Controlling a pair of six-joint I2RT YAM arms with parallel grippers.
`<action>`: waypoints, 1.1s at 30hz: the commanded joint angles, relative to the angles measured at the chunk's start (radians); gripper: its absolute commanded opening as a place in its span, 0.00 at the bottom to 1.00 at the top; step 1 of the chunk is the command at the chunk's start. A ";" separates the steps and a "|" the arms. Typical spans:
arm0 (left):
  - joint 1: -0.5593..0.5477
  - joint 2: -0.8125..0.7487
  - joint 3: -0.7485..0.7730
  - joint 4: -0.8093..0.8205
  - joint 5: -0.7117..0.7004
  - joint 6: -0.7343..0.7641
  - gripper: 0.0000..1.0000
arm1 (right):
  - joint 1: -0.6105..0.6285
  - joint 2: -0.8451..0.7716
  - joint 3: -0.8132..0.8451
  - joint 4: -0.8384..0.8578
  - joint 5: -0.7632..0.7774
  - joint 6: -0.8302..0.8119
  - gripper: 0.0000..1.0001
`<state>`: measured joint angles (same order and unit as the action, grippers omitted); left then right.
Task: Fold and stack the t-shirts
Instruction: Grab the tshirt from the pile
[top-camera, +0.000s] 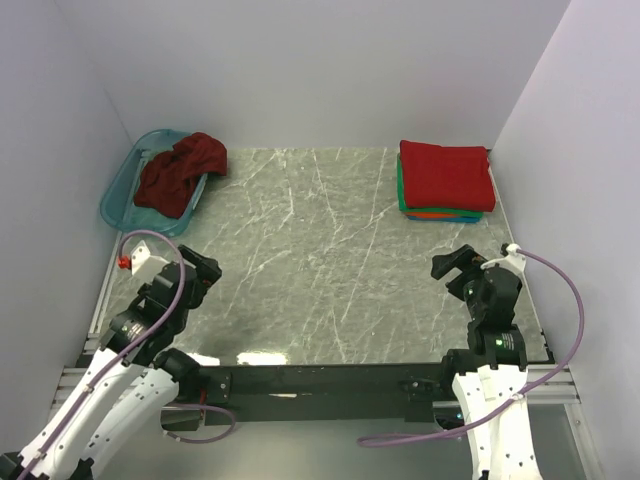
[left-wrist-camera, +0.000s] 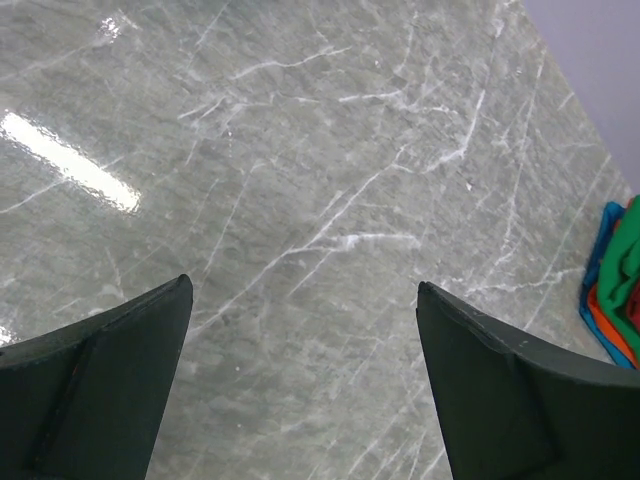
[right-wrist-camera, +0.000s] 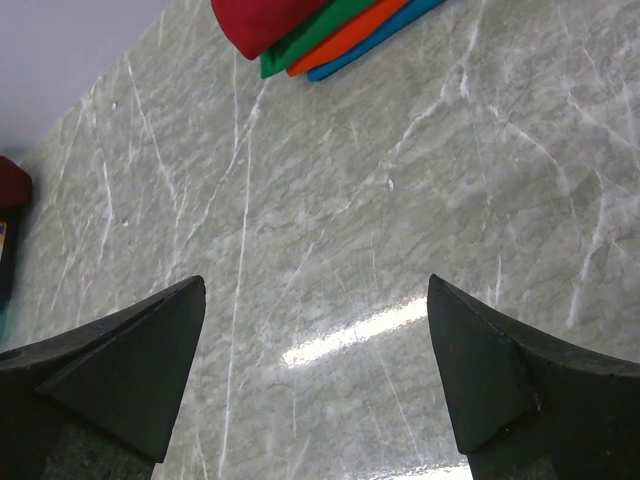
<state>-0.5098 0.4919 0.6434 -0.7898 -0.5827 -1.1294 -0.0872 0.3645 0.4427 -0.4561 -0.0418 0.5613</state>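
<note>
A crumpled dark maroon t-shirt (top-camera: 176, 173) lies in the teal tub (top-camera: 122, 189) at the far left, spilling over its right rim. At the far right stands a stack of folded t-shirts (top-camera: 444, 180): bright red on top, green, orange and blue below. Its edge shows in the right wrist view as a stack (right-wrist-camera: 310, 30) and in the left wrist view as coloured edges (left-wrist-camera: 615, 280). My left gripper (top-camera: 200, 270) hangs open over bare marble at the near left. My right gripper (top-camera: 452, 268) is open at the near right. Neither holds anything.
The grey marble table (top-camera: 310, 250) is enclosed by pale walls on three sides. A dark rail with the arm bases (top-camera: 320, 380) runs along the near edge. Purple cables (top-camera: 560, 290) loop beside each arm.
</note>
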 joint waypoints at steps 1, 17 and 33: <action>0.001 0.045 0.021 0.053 -0.046 0.002 0.99 | 0.007 -0.016 -0.001 0.057 0.002 0.000 0.97; 0.423 0.749 0.462 0.557 0.185 0.354 0.99 | 0.004 0.014 -0.065 0.131 0.014 0.008 0.98; 0.608 1.396 0.960 0.517 0.483 0.488 0.98 | 0.004 0.037 -0.082 0.157 -0.027 -0.011 0.98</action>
<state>0.0906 1.8332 1.5402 -0.2443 -0.1631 -0.6853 -0.0872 0.3817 0.3660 -0.3504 -0.0540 0.5697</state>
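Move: The heaped dark-red t-shirt lies about 29 cm ahead of my left hand, roughly 14 cm to its left and some 11 cm lower, a fold of it hanging over the right rim of the blue bin. The bin's own middle is about 28 cm ahead of this hand and 19 cm to its left, a little lower still. From my right hand the t-shirt is about 27 cm ahead, 70 cm to the left and 9 cm below. I sweep my left hand quickly forward, about 33 cm, drifting some 9 cm left, out to above the red t-shirt in the bin. I lift about 5 cm on the way, then sink around 3 cm over the last stretch. The fingers stay wide open and still clear of the cloth; the wrist swings some 10 degrees counter-clockwise, then back again. ##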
